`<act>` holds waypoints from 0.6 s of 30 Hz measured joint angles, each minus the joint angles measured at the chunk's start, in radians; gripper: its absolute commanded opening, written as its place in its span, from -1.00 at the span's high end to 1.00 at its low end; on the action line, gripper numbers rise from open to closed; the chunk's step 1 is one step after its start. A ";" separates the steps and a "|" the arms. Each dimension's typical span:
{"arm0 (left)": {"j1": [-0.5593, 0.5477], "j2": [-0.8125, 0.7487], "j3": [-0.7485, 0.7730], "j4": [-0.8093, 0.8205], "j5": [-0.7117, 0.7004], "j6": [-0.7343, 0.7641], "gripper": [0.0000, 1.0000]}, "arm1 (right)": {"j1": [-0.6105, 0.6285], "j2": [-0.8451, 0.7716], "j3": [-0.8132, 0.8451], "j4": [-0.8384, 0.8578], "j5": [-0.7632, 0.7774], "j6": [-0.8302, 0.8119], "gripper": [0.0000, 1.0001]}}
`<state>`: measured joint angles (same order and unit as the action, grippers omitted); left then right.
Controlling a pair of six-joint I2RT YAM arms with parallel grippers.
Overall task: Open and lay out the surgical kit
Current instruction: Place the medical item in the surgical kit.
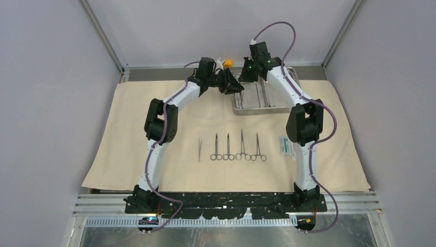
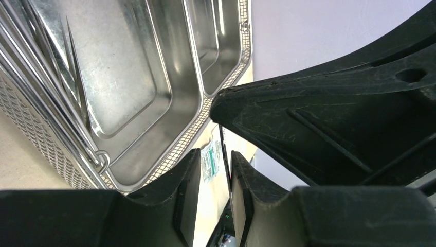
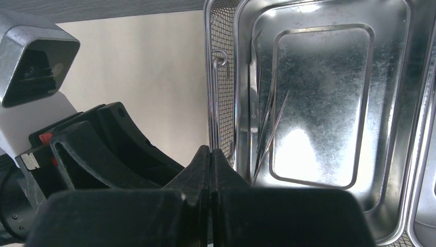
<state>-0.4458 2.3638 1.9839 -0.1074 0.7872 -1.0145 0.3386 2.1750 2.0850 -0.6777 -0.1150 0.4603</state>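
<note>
The beige cloth (image 1: 128, 128) lies spread flat. On it sit tweezers (image 1: 200, 149), several ring-handled clamps (image 1: 241, 149) in a row, and a white and teal packet (image 1: 284, 145). The steel tray (image 1: 267, 105) stands at the back, and thin instruments (image 3: 267, 118) lie in its left compartment. Both grippers meet over the tray's near-left corner. My right gripper (image 3: 211, 149) is shut, and a slim dark handle (image 2: 224, 149), seen edge-on, hangs from its tip. My left gripper (image 2: 216, 154) straddles that handle with a narrow gap. The handle lies against one finger (image 2: 241, 175).
A wire mesh basket (image 3: 222, 31) with a wire loop handle surrounds the tray. A small orange block (image 1: 227, 63) sits behind the left gripper. Metal frame rails run along the back and front, close to the cloth's edges.
</note>
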 measured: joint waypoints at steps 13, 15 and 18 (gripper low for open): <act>0.003 0.000 0.009 0.014 0.001 -0.004 0.78 | 0.000 -0.007 -0.016 0.003 -0.001 -0.001 0.99; 0.003 0.000 0.009 0.016 0.002 -0.005 0.93 | 0.001 -0.007 -0.021 0.003 -0.001 -0.001 0.99; 0.003 0.000 0.001 0.016 0.001 -0.007 1.00 | 0.000 -0.011 -0.024 0.006 -0.002 -0.002 0.98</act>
<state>-0.4427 2.3638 1.9850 -0.0914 0.7883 -1.0214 0.3389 2.1635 2.0613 -0.6712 -0.1165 0.4587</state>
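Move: The medical item, a thin rod-like instrument, is already between the left hand's open fingers, its middle about 1 cm back and 1 cm below the left hand point. The right fingertips hold its far end some 5 cm ahead and 1 cm higher; from that hand its middle is about 6 cm back and 2 cm down. The remaining instruments lie almost straight beneath the left hand, roughly 14 cm down; the tray's middle is about 13 cm to the right and 1 cm ahead, at the same depth. The left fingers close from about a third open to practically shut, pinching the medical item crosswise from both sides just back of the right fingertips. The left hand otherwise stays in place over the tray, within about half a centimetre and with no real wrist turn, while the right hand keeps its shut grip on the far end and holds the item still for it. ##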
